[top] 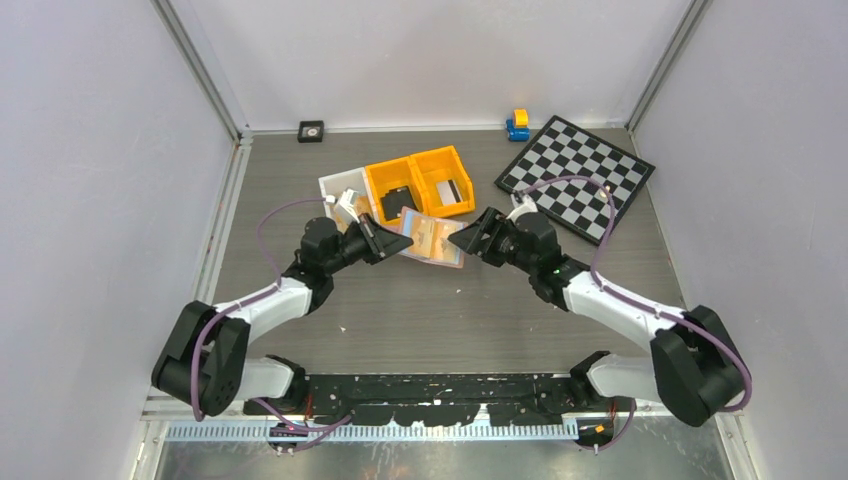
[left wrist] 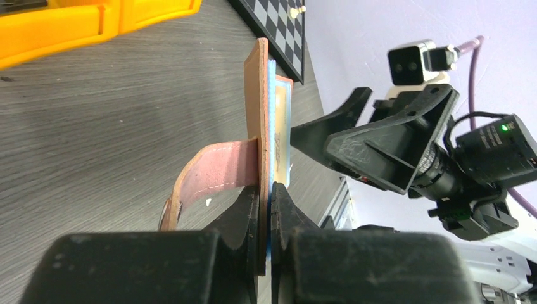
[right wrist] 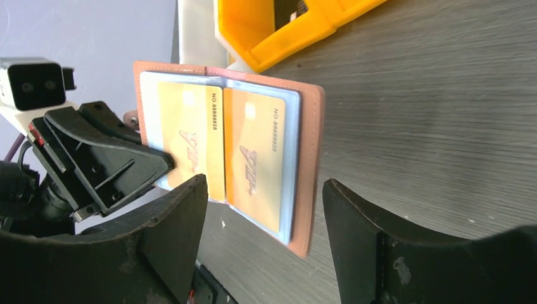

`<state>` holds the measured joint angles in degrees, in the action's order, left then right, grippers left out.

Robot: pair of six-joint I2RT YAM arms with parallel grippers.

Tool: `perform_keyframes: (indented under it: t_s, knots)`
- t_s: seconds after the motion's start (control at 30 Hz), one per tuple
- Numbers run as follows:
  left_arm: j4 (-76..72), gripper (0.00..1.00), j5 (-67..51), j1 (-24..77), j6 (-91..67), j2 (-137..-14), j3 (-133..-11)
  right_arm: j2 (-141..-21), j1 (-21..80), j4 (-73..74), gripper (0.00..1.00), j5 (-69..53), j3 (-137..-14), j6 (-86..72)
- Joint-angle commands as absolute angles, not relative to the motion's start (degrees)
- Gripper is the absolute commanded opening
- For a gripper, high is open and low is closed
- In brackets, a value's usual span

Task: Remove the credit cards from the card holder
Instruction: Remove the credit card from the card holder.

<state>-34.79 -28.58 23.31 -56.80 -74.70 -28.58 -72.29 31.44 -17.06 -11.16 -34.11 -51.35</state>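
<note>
The card holder (top: 432, 241) is a tan-pink bifold, held open above the table's middle. My left gripper (left wrist: 271, 190) is shut on its left half, pinching cover and clear pocket; the snap tab (left wrist: 215, 168) curls out to the left. In the right wrist view the card holder (right wrist: 311, 139) faces the camera with two gold credit cards (right wrist: 253, 158) behind glossy pockets. My right gripper (right wrist: 266, 183) is open, its fingers straddling the holder's lower right corner without touching it. The left gripper's fingertips (right wrist: 166, 162) press the left card's pocket.
Two orange bins (top: 420, 185) and a white tray (top: 338, 186) stand just behind the holder, with dark items inside the bins. A chessboard (top: 577, 175) lies at the back right, a small blue and yellow toy (top: 517, 124) beside it. A black square (top: 311, 131) sits by the back wall.
</note>
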Motion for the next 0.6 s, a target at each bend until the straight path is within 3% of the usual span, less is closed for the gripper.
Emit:
perform_keyframes:
  t_s: [0.0,0.13,0.23,0.43,0.57]
  knots:
    - [-34.23,0.00,-26.55,22.30,-56.25,-71.40,-27.88,-65.56,31.09,-9.85,0.73,-0.55,-34.93,-48.77]
    - [-32.30,0.00,-25.13,22.24,-55.98,-70.78,-27.92,-58.75,30.98,-11.57,0.73,1.99,-32.29,-47.38]
    - [-33.39,0.00,-25.96,22.24,-56.60,-71.24,-27.88,-57.00,30.94,-19.18,0.69,-3.81,-29.26,-46.57]
    - [-38.98,0.00,-29.22,22.24,-58.81,-73.59,-27.70,-64.35,30.95,-31.75,0.53,-18.89,-29.61,-49.54]
    - [-43.37,0.00,-31.33,22.24,-61.07,-75.28,-27.49,-69.78,31.02,-36.49,0.47,-23.38,-30.28,-51.99]
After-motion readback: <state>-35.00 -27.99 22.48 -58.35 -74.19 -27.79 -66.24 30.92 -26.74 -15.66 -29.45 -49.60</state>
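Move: The orange credit card in the holder's right half lies some 5 cm to the right hand's left, roughly level with it in reach and height. The other card sits about 5 cm farther left and 1 cm farther out. The right yellow bin is about 14 cm ahead of the right hand, 4 cm left and 13 cm below. From the left hand, which grips the holder's left edge, the nearer card lies about 8 cm to the right. Right hand swings about 4 cm right, rising 5 cm, then returns left beside the holder, fingers narrowing to half-open. ##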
